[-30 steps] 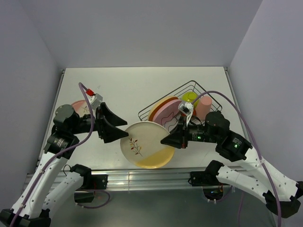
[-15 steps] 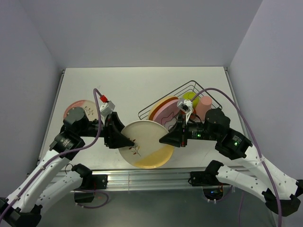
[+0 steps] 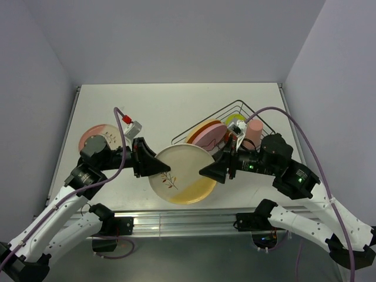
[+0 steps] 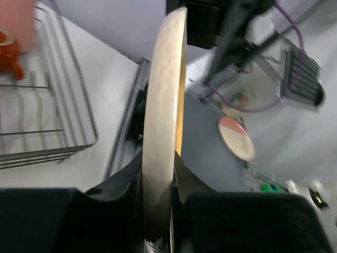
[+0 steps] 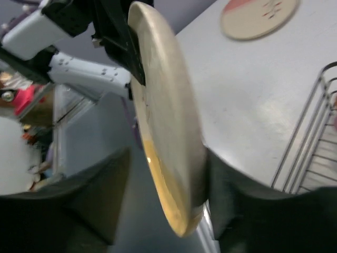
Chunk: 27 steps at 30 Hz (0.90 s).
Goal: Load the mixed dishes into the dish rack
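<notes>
A cream-yellow plate [image 3: 181, 174] with a twig pattern hangs over the table's near edge between my two grippers. My left gripper [image 3: 156, 167] is shut on its left rim; in the left wrist view the plate [image 4: 163, 116] stands edge-on with both fingers pressed against it. My right gripper [image 3: 209, 171] straddles the right rim with its jaws open: in the right wrist view one finger stands apart from the plate [image 5: 169, 121]. The black wire dish rack [image 3: 258, 120] holds an orange plate [image 3: 200, 130], a pink plate [image 3: 208, 136], a lime-green bowl [image 3: 235, 120] and a salmon cup [image 3: 254, 130].
A pink-cream twig-patterned plate [image 3: 94, 134] lies flat at the table's left, partly behind my left arm; it also shows as the round plate [image 5: 259, 18] in the right wrist view. The rack's wires [image 4: 50, 105] lie to the left in the left wrist view.
My left gripper moved in and closed on the plate's left rim. My right gripper's jaws opened off the right rim. The plate shifted slightly toward the rack.
</notes>
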Tool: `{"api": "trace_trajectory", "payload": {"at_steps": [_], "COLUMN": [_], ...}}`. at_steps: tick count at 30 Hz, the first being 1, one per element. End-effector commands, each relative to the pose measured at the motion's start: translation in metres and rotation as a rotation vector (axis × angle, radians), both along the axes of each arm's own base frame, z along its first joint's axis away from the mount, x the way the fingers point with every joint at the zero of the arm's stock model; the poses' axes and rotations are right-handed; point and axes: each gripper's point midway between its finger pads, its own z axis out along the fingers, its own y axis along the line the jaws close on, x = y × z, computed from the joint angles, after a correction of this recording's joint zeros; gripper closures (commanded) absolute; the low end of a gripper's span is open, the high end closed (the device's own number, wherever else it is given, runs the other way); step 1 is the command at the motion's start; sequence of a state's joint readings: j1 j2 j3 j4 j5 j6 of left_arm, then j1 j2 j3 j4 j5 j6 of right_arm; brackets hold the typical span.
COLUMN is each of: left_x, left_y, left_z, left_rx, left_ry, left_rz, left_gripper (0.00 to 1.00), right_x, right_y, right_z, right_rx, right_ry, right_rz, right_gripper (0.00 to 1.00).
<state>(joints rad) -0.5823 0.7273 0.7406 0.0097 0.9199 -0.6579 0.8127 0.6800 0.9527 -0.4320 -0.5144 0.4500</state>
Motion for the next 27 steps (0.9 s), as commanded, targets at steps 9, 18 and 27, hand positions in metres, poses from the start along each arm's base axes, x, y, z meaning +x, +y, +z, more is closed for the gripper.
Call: {"api": "trace_trajectory", "payload": {"at_steps": [9,18,27], "left_x": [0.085,0.105,0.102], "left_y": [0.013,0.0,-0.052], "left_z": [0.032,0.07,0.078], "left_rx": [-0.001,-0.009,0.098], "left_ry": [-0.034,-0.124,-0.202], "left_rz": [0.453,0.531,0.567], "left_gripper": [1.0,1.0,1.0], "right_x": [0.044,0.079,0.083], "right_y": [-0.06,-0.137,-0.156], "right_z": [0.033,0.01,0.008], "right_rx": [-0.018,-0.167,-0.182], "right_ry": [-0.105,0.01,0.008], "right_rz": [-0.435,-0.92,-1.023], "right_gripper": [0.0,0.0,0.0]}}
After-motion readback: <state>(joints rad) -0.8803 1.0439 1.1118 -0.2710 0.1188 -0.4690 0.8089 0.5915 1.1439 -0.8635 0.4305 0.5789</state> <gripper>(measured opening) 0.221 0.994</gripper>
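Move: The left hand grips the plant-print plate's left rim. The open rack slots beside the pink plate lie about 18 cm ahead of it, 23 cm right and 27 cm below. The pink plate is some 23 cm ahead and 18 cm right of it, the orange plate about 2 cm beyond and 3 cm left of the pink one; the red mug sits 24 cm ahead and 28 cm right. The right hand's half-open fingers straddle the far rim, with the plate's middle some 10 cm left and 2 cm back. Forward, dipping a little and rising again, the left hand keeps its grip and takes the plate about 10 cm towards the rack, then eases some 5 cm right, turning counter-clockwise by roughly 30 degrees. The right hand opens fully, comes free of the rim and withdraws rightwards and forward, swinging clockwise to point ahead. ##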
